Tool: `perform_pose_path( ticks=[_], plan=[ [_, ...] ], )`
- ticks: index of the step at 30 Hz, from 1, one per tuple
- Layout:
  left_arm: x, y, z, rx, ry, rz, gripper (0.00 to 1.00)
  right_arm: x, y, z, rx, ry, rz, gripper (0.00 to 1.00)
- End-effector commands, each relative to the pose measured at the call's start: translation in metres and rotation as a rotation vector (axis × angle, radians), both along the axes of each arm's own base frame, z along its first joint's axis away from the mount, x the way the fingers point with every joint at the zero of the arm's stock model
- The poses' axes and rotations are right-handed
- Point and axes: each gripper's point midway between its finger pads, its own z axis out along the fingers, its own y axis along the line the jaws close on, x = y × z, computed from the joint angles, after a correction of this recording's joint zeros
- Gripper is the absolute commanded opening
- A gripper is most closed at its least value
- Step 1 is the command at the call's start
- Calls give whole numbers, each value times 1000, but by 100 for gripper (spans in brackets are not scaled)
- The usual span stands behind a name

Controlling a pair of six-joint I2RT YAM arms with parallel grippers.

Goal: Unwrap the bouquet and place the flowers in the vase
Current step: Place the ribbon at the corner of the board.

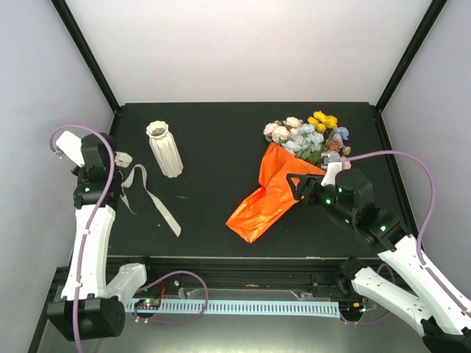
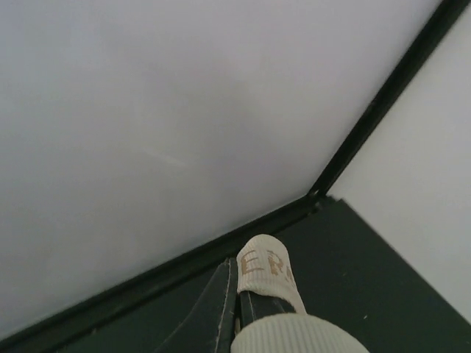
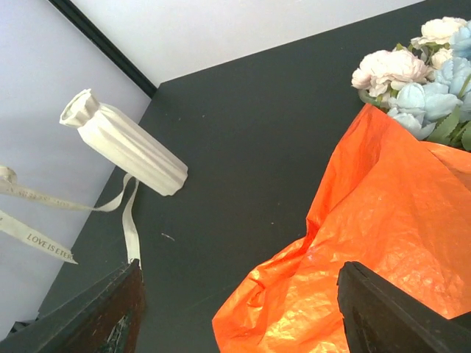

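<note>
The bouquet lies on the right of the black table, its orange paper (image 1: 268,195) still wrapped round the stems. The flowers (image 1: 309,134) stick out of its far end, pink, cream, pale-blue and yellow. My right gripper (image 1: 296,187) hovers open over the paper's right side. In the right wrist view the paper (image 3: 383,213) fills the space under the right gripper (image 3: 243,316) and the flowers (image 3: 412,81) show at the top right. The ribbed off-white vase (image 1: 165,149) stands upright at the left. My left gripper (image 1: 114,158) is shut on the end of a cream ribbon (image 2: 266,268).
The cream ribbon (image 1: 151,195) trails from the left gripper across the table in front of the vase (image 3: 125,143). Black frame posts and white walls close in the back and sides. A cable tray (image 1: 243,305) runs along the near edge.
</note>
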Motion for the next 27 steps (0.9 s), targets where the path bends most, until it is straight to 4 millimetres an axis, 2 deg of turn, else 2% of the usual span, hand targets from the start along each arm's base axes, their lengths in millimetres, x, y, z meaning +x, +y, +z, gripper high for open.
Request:
perform_pose_path(
  ticks=[1,5,8,9,12,15,19,23,27],
  plan=[
    [1,2,-72,-264,80,57,2,3,-4,2,-31,13,-30,73],
    [-6,3,-110,-363,200,106,4,9,-10,-13,-65,85,-89,73],
    [-13,0,-122,-402,234,123,5,9,-13,-30,-90,148,-116,73],
    [-14,-1,-125,-414,229,125,14,9,-14,-36,-96,172,-127,73],
    [-15,-6,-123,-451,215,119,55,9,-20,-51,-108,229,-181,74],
    [-18,-8,-117,-470,211,121,74,11,-27,-60,-128,263,-229,74],
    [-22,-16,-116,-517,183,101,82,12,-31,-73,-146,304,-268,74],
    [-28,-25,-117,-610,131,106,83,14,-30,-80,-163,334,-281,74],
    [-43,-35,-120,-699,235,150,87,17,-34,-79,-178,363,-328,74]
  ],
)
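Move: Under the left hand, which still pinches the ribbon, the bare board near its left edge lies about 33 cm down and 4 cm left. The vase stands some 15 cm ahead and 15 cm right; the ribbon's trailing end is about 6 cm back and 19 cm right. From the empty right hand, the orange wrap is roughly 10 cm ahead, 3 cm left and 28 cm below; that bare patch lies 60 cm left and 6 cm ahead. Sinking some 12 cm towards the board's left margin, the left hand tips its fingers about 35 degrees further down and opens them nearly wide, ending its pinch on the ribbon while still well above the board, then eases back and right. The open right hand drops about 8 cm towards the orange wrap, tipping down and turning clockwise, without touching it. ##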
